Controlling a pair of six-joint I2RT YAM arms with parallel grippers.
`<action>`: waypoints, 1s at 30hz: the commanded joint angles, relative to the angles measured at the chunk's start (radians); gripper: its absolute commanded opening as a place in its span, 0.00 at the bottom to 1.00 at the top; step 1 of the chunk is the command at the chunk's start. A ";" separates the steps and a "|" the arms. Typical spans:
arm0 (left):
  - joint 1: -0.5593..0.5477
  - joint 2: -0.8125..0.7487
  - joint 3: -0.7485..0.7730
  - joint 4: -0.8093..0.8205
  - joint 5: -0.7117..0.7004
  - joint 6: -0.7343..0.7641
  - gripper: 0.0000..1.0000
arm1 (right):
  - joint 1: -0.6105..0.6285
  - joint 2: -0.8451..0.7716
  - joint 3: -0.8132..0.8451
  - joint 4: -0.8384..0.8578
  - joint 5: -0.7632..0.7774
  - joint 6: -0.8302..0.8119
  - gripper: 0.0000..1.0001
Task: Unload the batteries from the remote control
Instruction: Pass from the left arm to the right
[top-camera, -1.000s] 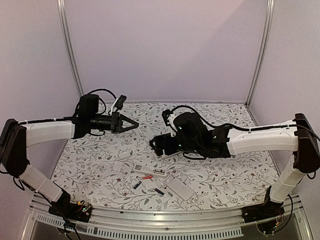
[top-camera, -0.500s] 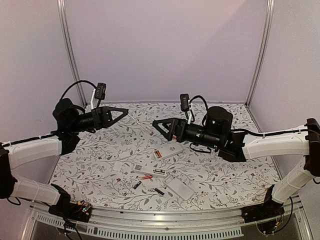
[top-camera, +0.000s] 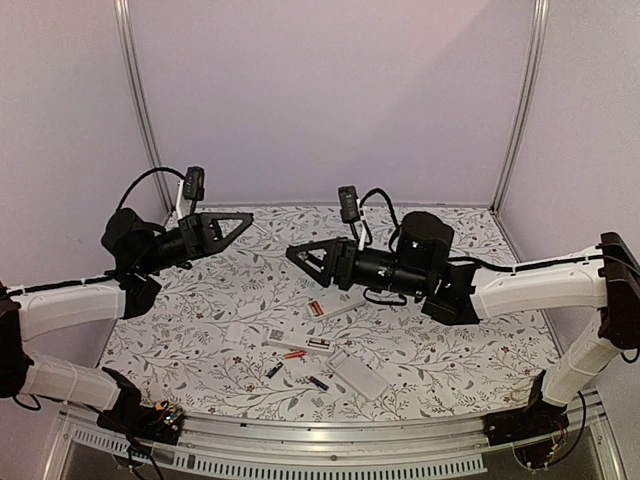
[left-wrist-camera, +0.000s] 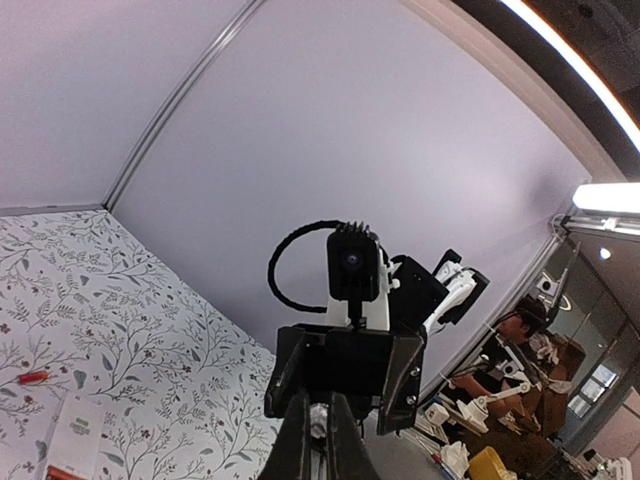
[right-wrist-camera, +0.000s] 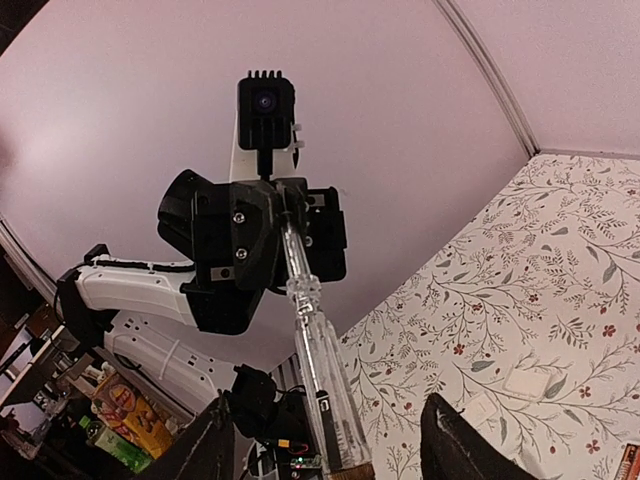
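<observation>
Two white remotes lie on the table: one (top-camera: 337, 301) with its compartment open and reddish batteries (top-camera: 316, 308) inside, and a slimmer one (top-camera: 298, 343). Loose batteries lie near it: a red one (top-camera: 294, 354) and two black ones (top-camera: 273, 370) (top-camera: 318, 382). Both arms are raised above the table, tips facing. My left gripper (top-camera: 245, 216) (left-wrist-camera: 318, 440) (right-wrist-camera: 255, 250) is shut on the thin end of a clear stick-like tool (right-wrist-camera: 325, 390) (top-camera: 270, 233). The tool's thick handle reaches between the fingers of my right gripper (top-camera: 295, 255) (right-wrist-camera: 335, 450), which stand apart on either side without touching it.
White battery covers lie on the floral cloth (top-camera: 358, 373) (top-camera: 240, 333). In the left wrist view a remote (left-wrist-camera: 75, 435) and a red battery (left-wrist-camera: 30, 377) sit at the lower left. Lilac walls with metal posts (top-camera: 140, 100) close in the table.
Both arms have lifted off the table. The right gripper rose until the tool's handle came between its fingers.
</observation>
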 joint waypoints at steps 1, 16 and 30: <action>-0.015 0.003 -0.020 0.055 -0.015 -0.024 0.00 | 0.007 0.028 0.036 0.009 -0.014 -0.005 0.58; -0.023 0.029 -0.035 0.115 0.005 -0.042 0.00 | 0.007 0.056 0.065 0.010 -0.039 0.008 0.33; -0.026 0.044 -0.033 0.074 0.022 -0.009 0.02 | 0.006 0.038 0.032 0.015 0.018 0.019 0.01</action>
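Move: The clear screwdriver, held by its far end in my left hand, runs across to my right fingers; its middle is about 4 cm to the left of my right hand, some 2 cm ahead and 1 cm higher. From my left hand it's about 4 cm to the right, 1 cm back and 1 cm lower. Roughly 30 cm below my right hand, the red-battery remote lies 8 cm ahead and 10 cm right, the second remote 3 cm back, straight in line sideways. I close my right fingers from about two-thirds open to nearly shut, pinching the near end of the screwdriver that already sticks in between them. While they close, my right hand eases about 1.5 cm left along it, towards my left hand, with hardly any turn. My left hand stays in place and keeps its grip on the other end. ##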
